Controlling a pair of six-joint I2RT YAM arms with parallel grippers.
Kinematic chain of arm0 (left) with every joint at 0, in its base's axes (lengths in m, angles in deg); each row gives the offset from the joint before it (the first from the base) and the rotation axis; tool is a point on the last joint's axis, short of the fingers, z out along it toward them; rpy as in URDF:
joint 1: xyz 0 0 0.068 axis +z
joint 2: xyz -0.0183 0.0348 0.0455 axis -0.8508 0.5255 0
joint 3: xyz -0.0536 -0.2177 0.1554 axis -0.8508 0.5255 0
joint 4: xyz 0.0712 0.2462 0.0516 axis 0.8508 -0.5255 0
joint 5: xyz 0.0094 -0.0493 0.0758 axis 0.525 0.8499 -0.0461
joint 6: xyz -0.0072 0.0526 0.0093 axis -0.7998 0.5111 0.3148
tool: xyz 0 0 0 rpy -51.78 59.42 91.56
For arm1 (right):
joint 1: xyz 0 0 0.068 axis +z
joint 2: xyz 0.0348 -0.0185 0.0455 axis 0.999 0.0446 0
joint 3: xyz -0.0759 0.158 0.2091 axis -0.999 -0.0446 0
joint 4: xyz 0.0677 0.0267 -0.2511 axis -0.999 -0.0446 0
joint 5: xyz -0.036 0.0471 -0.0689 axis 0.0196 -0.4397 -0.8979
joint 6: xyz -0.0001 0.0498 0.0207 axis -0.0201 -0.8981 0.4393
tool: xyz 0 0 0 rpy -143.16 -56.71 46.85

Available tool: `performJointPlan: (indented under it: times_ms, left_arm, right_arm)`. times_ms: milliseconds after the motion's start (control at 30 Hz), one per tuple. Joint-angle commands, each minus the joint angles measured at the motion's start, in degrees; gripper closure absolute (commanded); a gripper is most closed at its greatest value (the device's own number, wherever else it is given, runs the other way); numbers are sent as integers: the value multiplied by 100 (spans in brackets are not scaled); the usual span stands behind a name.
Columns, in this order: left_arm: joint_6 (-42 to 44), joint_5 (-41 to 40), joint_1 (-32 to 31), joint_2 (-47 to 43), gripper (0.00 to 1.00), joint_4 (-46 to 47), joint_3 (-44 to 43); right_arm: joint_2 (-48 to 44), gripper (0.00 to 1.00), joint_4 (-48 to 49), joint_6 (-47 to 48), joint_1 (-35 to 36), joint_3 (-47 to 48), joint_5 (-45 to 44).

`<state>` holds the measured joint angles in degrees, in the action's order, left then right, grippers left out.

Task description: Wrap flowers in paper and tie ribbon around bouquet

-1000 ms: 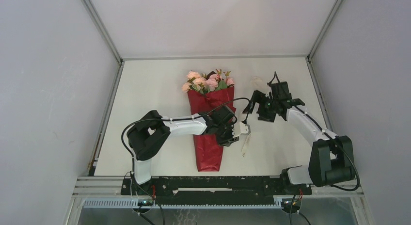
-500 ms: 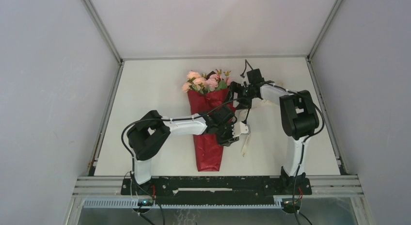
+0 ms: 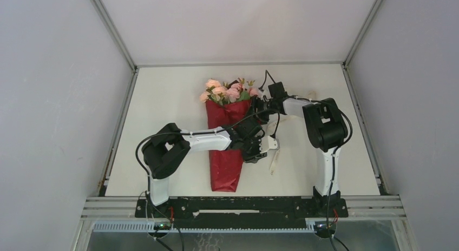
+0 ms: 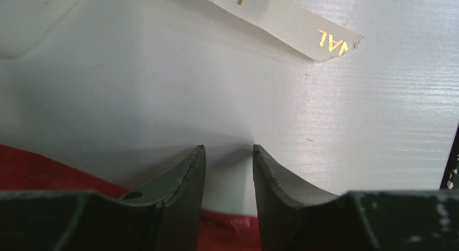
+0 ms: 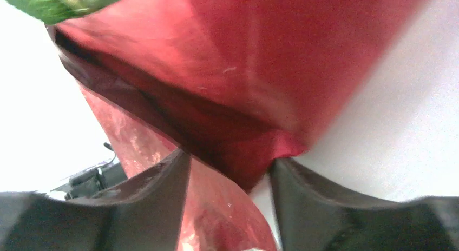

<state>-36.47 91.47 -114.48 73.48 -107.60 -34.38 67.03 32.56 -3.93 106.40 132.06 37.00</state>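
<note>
The bouquet lies on the white table, pink flowers topping a tapered cone of red paper. My right gripper is at the cone's upper right edge. In the right wrist view its fingers stand apart around a corner of the red paper, with a gap beside one finger and a green leaf above. My left gripper sits low at the cone's right side, open, with only bare table between its fingertips. The cream ribbon lies just past it, its gold-lettered end beyond the tips.
Grey walls close in the table on the left, back and right. A pale loop of ribbon lies behind the right arm. The black rail with both arm bases runs along the near edge.
The right arm swung left from the table's right side to the bouquet's upper right edge and its jaws narrowed around the paper. The bouquet shifted slightly left. The left arm stayed put.
</note>
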Motion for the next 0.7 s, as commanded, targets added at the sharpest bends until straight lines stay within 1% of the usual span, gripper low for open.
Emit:
performJointPlan:
  times_ms: [0,67,100,133,233,333,367,467,500,533,600,667]
  left_arm:
    - [-97,-27,-24,418,58,-536,114]
    - [-97,-30,-24,419,58,-536,114]
    - [-93,-31,-24,419,58,-536,114]
    - [-95,-28,-24,418,58,-536,114]
    - [-106,-35,-24,419,58,-540,109]
    - [-115,-38,-25,421,58,-548,98]
    - [-113,-25,-24,424,58,-559,90]
    - [-126,-11,-24,400,56,-641,43]
    - [-150,9,-26,369,52,-703,-1]
    - [-205,52,-25,300,45,-789,-69]
    - [-428,293,-6,154,35,-932,-241]
    - [-706,652,27,2,28,-1047,-430]
  right_arm:
    - [236,49,547,-393,-29,-480,295]
    - [244,63,764,-456,-49,-577,451]
    - [244,67,830,-478,-50,-616,499]
    - [238,69,913,-504,-44,-661,560]
    - [241,85,1308,-660,-78,-788,799]
    - [274,99,1598,-780,-90,-796,1033]
    - [296,100,1688,-832,-94,-796,1098]
    - [328,100,1840,-896,-118,-795,1159]
    - [339,100,1888,-907,-148,-792,1184]
    - [352,100,1944,-916,-172,-793,1215]
    - [392,100,2010,-929,-243,-749,1264]
    - [438,100,1757,-771,-293,-582,1278]
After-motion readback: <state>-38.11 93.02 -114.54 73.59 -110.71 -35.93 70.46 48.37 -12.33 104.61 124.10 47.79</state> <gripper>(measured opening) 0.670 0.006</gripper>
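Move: The paper's upper right edge lies just about between my open right fingers, some 2 cm back, 1 cm left and 2 cm below. From that hand, the flower heads sit about 6 cm ahead and 11 cm left, near its height. From my left hand, that paper edge is about 18 cm ahead and 2 cm right; the paper's lower end is roughly 6 cm back and 12 cm left, the ribbon's loose end about 6 cm back and 8 cm right. I shut my right fingers on the paper's side edge, drawing the hand back about 2.5 cm and down about 2 cm as they close, then, keeping the pinch, ease about 1 cm forward while the fingers tip some 10 degrees flatter. My left hand waits low beside the wrap, then opens wider and starts back about 1 cm. ##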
